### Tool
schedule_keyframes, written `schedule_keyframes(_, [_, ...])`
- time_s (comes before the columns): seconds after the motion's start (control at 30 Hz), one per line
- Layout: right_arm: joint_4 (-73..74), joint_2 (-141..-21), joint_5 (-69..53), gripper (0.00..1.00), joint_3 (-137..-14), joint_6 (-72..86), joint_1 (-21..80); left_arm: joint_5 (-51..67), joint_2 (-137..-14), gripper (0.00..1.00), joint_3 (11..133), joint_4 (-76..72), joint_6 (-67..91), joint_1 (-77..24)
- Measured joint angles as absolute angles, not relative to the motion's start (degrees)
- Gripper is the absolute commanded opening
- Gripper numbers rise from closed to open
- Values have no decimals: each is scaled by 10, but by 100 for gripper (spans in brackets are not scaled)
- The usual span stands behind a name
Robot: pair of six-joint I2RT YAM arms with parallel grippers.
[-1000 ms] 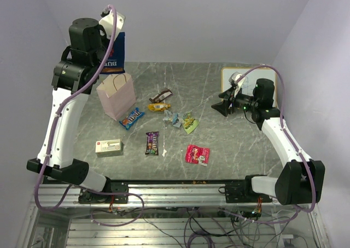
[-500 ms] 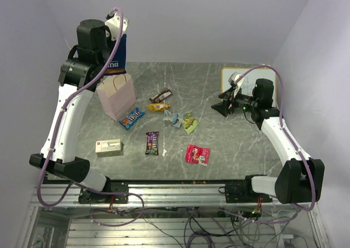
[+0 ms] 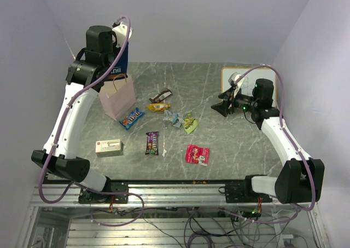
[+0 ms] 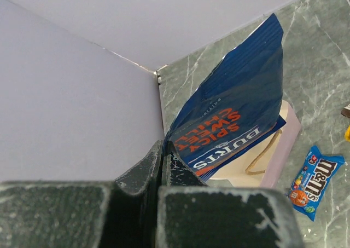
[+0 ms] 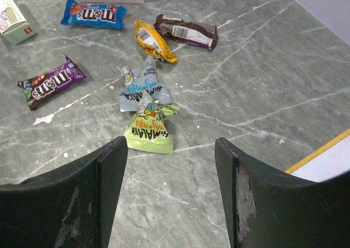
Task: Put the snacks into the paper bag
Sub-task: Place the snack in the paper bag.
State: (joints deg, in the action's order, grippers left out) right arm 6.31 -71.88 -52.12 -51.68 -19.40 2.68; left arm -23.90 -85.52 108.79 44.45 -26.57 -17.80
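My left gripper [image 4: 164,149] is shut on a corner of the large dark blue snack packet [image 4: 235,111], which hangs right over the open mouth of the pale pink paper bag [image 4: 281,144]. From above, the left gripper [image 3: 122,44] holds the packet [image 3: 121,63] high over the bag [image 3: 117,97]. On the table lie a blue M&M's packet [image 3: 132,118], a purple one [image 3: 152,143], a red-pink one [image 3: 197,154], a yellow one [image 3: 159,107], a brown bar [image 3: 161,97], a silver one [image 5: 139,84] and a green one [image 5: 150,128]. My right gripper [image 5: 170,149] hovers open just short of the green packet.
A pale beige box [image 3: 108,146] lies at the front left of the table. A white framed whiteboard [image 3: 229,75] sits at the back right, behind the right arm. Walls close the table at the back and both sides.
The left arm has come down a little with the dark blue packet, keeping it over the paper bag. The right arm has not moved.
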Motion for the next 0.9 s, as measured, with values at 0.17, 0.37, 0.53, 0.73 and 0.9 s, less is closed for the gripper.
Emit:
schedule_keyframes(0.17, [63, -719, -521, 65, -517, -195, 27, -238, -855, 7, 1070, 443, -265, -178])
schedule_keyframes(0.37, [63, -719, -521, 65, -516, -195, 27, -238, -855, 7, 1053, 438, -265, -178])
schedule_keyframes(0.53, [63, -718, -521, 65, -516, -195, 27, -238, -855, 7, 1045, 431, -262, -178])
schedule_keyframes(0.73, [63, -718, -521, 65, -514, -196, 27, -238, -854, 7, 1023, 422, -261, -178])
schedule_keyframes(0.9, [63, -717, -521, 65, -513, -196, 27, -237, -853, 7, 1001, 415, -261, -178])
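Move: The left hand already holds the blue Burts snack hanging over the paper bag. The paper bag's middle is almost straight below that hand, roughly 28 cm down, only about 3 cm farther out and 3 cm to the right. The blue M&M's pack lies about 6 cm back and 6 cm right of the hand, 40 cm down; the yellow snack is level with it and 19 cm right. From the idle right hand, the paper bag lies some 43 cm left, 8 cm ahead and 10 cm lower. The left hand sinks nearly straight down by about 5 cm towards the open mouth of the paper bag, easing off briefly midway and then speeding up again, with hardly any travel forward or sideways. Its fingers stay shut on the edge of the blue Burts snack and tip about 5 degrees farther down, lowering the snack's hanging end between the handles and into the mouth. ##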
